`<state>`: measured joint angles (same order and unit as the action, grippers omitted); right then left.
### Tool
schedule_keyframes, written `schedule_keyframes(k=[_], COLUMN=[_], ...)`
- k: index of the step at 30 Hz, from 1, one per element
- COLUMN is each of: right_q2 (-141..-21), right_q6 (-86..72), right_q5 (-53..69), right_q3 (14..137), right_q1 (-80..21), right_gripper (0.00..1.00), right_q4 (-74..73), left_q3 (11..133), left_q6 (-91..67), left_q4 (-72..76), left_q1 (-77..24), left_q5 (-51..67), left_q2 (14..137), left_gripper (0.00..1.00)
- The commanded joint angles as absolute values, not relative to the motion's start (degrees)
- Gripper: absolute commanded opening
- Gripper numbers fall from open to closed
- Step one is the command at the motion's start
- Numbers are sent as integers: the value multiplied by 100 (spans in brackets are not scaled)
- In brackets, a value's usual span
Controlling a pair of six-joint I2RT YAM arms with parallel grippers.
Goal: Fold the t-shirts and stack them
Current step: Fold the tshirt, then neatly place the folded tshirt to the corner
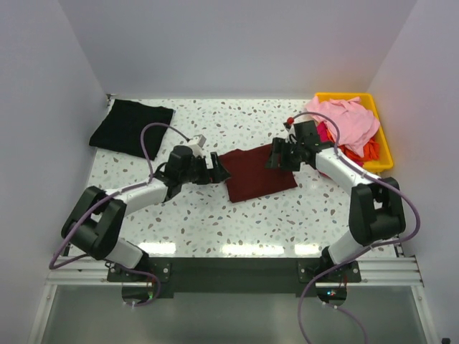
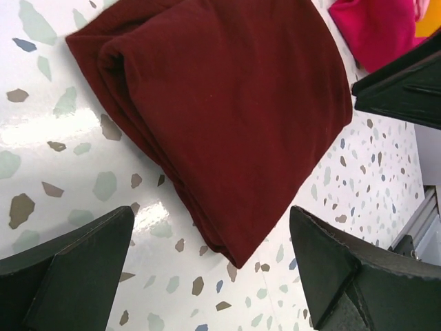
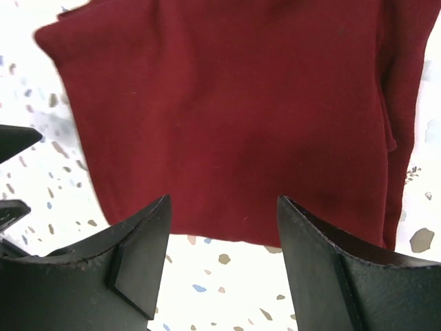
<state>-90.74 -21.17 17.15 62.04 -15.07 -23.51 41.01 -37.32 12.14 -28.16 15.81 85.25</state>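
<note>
A folded dark maroon t-shirt (image 1: 257,175) lies flat in the middle of the table, also filling the left wrist view (image 2: 227,110) and the right wrist view (image 3: 234,117). My left gripper (image 1: 219,170) hovers at its left edge, open, nothing between the fingers (image 2: 83,269). My right gripper (image 1: 277,157) sits at the shirt's far right corner, open and empty, its fingers (image 3: 138,255) reaching in over the cloth past its edge. A folded black t-shirt (image 1: 131,127) rests at the back left. Pink (image 1: 346,119), magenta and orange shirts lie heaped in the bin.
A yellow plastic bin (image 1: 382,143) stands at the back right against the wall. White walls close in the table on three sides. The magenta cloth (image 2: 375,27) shows at the top right of the left wrist view, with the other gripper's dark body (image 2: 406,83) beside it.
</note>
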Motion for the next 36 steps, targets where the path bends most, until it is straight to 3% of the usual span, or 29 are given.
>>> schedule_keyframes(k=[1, 16, 36], right_q2=[-9289, -9475, -9606], right_q6=[-2153, -2303, -2373], right_q5=[1723, 1670, 1696], right_q3=[6100, 5871, 5625], right_q1=[-1512, -1512, -1512], right_gripper=[66, 65, 65], right_q4=[-2083, -1977, -1899], left_q3=[3719, 3366, 3418], left_q6=[-4033, -4780, -5563], left_q4=[2598, 4727, 5783], left_q1=[-2812, -2812, -3075], left_q5=[1933, 2496, 2268], left_q2=[8718, 10150, 11408], left_gripper=[100, 100, 100])
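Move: The folded t-shirt's middle lies about 12 cm to the left gripper's right, level with it ahead, and 7 cm below; its near-left corner is some 6 cm back and 3 cm right of that gripper. From the right gripper, the shirt's middle is about 2 cm left, 1 cm back and 7 cm down; the magenta shirt sits roughly 17 cm to the right gripper's right and 5 cm farther out. Sink both open grippers over the folded shirt. Take the left down just over 4 cm, bringing it about 5 cm right towards the shirt's left edge and rolling some 20 degrees, left side dropping, until its fingers lie flatter; bring the right about 5 cm down, easing slightly back, to hover or rest on the cloth near its near edge. Keep both openings unchanged. ##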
